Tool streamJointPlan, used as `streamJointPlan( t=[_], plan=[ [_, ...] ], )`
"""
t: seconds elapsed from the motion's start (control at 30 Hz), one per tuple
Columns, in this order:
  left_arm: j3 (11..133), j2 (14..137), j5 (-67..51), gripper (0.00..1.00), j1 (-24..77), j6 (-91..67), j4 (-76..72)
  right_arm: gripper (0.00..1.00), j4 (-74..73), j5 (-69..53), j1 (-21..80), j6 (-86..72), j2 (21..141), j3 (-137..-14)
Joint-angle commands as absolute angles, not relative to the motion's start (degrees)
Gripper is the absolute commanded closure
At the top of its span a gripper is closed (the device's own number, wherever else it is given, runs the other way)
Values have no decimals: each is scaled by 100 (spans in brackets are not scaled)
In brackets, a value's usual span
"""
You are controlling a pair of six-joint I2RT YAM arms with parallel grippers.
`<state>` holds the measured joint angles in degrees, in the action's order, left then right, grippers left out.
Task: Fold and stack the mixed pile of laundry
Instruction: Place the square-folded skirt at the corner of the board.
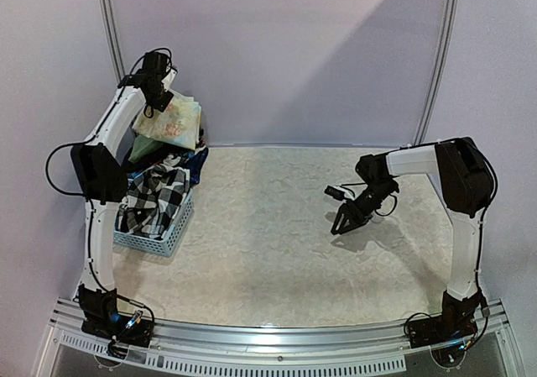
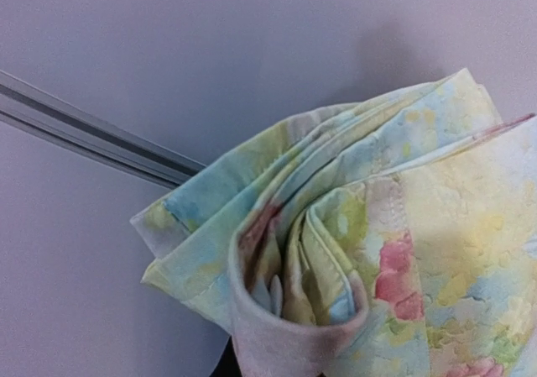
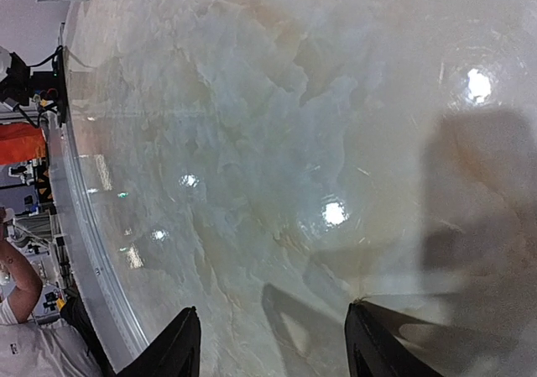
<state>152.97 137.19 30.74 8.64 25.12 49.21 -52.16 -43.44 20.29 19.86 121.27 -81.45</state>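
My left gripper (image 1: 159,102) is raised high at the back left, shut on the pale yellow-green floral cloth (image 1: 172,123). The cloth hangs above the folded stack behind the basket. In the left wrist view the floral cloth (image 2: 352,251) fills the lower right in gathered folds and hides the fingers. The black-and-white checked shirt (image 1: 159,196) sits in the light blue basket (image 1: 158,239), with a dark blue piece (image 1: 198,162) and a green piece (image 1: 143,148) in a folded stack behind it. My right gripper (image 1: 344,222) hovers open and holding nothing over the right half of the table (image 3: 273,348).
The pale marbled tabletop (image 1: 268,234) stretches between the arms. A metal rail (image 1: 277,337) runs along the near edge. Plain walls with metal frame posts (image 1: 439,58) close the back and sides.
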Motion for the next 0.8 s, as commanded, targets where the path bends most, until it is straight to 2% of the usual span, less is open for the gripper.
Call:
streamJointPlan(
  t=[0.0, 0.23, 0.77],
  plan=[
    [15344, 14228, 3107, 100, 767, 2877, 4372, 40, -5316, -4324, 2056, 2087, 12448, -8261],
    [15308, 14538, 3207, 100, 574, 3171, 3622, 41, -5310, -4281, 2124, 2117, 12526, -8197],
    [14880, 14938, 3459, 100, 229, 3112, 3163, 41, -5360, -4162, 2306, 2178, 12629, -8253]
  ],
)
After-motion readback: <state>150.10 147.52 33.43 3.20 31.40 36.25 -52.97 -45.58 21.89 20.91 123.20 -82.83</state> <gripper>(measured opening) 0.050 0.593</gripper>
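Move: The left hand holds the square-folded skirt by its far-left corner. The green folded cloth it is going onto has its middle about 14 cm below the hand and 5 cm to the right, roughly level with it in reach. The navy cloth lies some 14 cm right, 5 cm back and 23 cm down; the checked cloth is about 23 cm back, 6 cm right and 20 cm down. From the idle right hand, the green cloth is roughly 29 cm ahead, 48 cm left and 12 cm higher. Down and forward first, the left arm quickly lowers the skirt some 7 cm towards the green cloth, checks with a slight lift, then carries its held corner left while sinking again, about 9 cm lower in all. The fingers stay shut on the corner, and the wrist turns only slightly. ##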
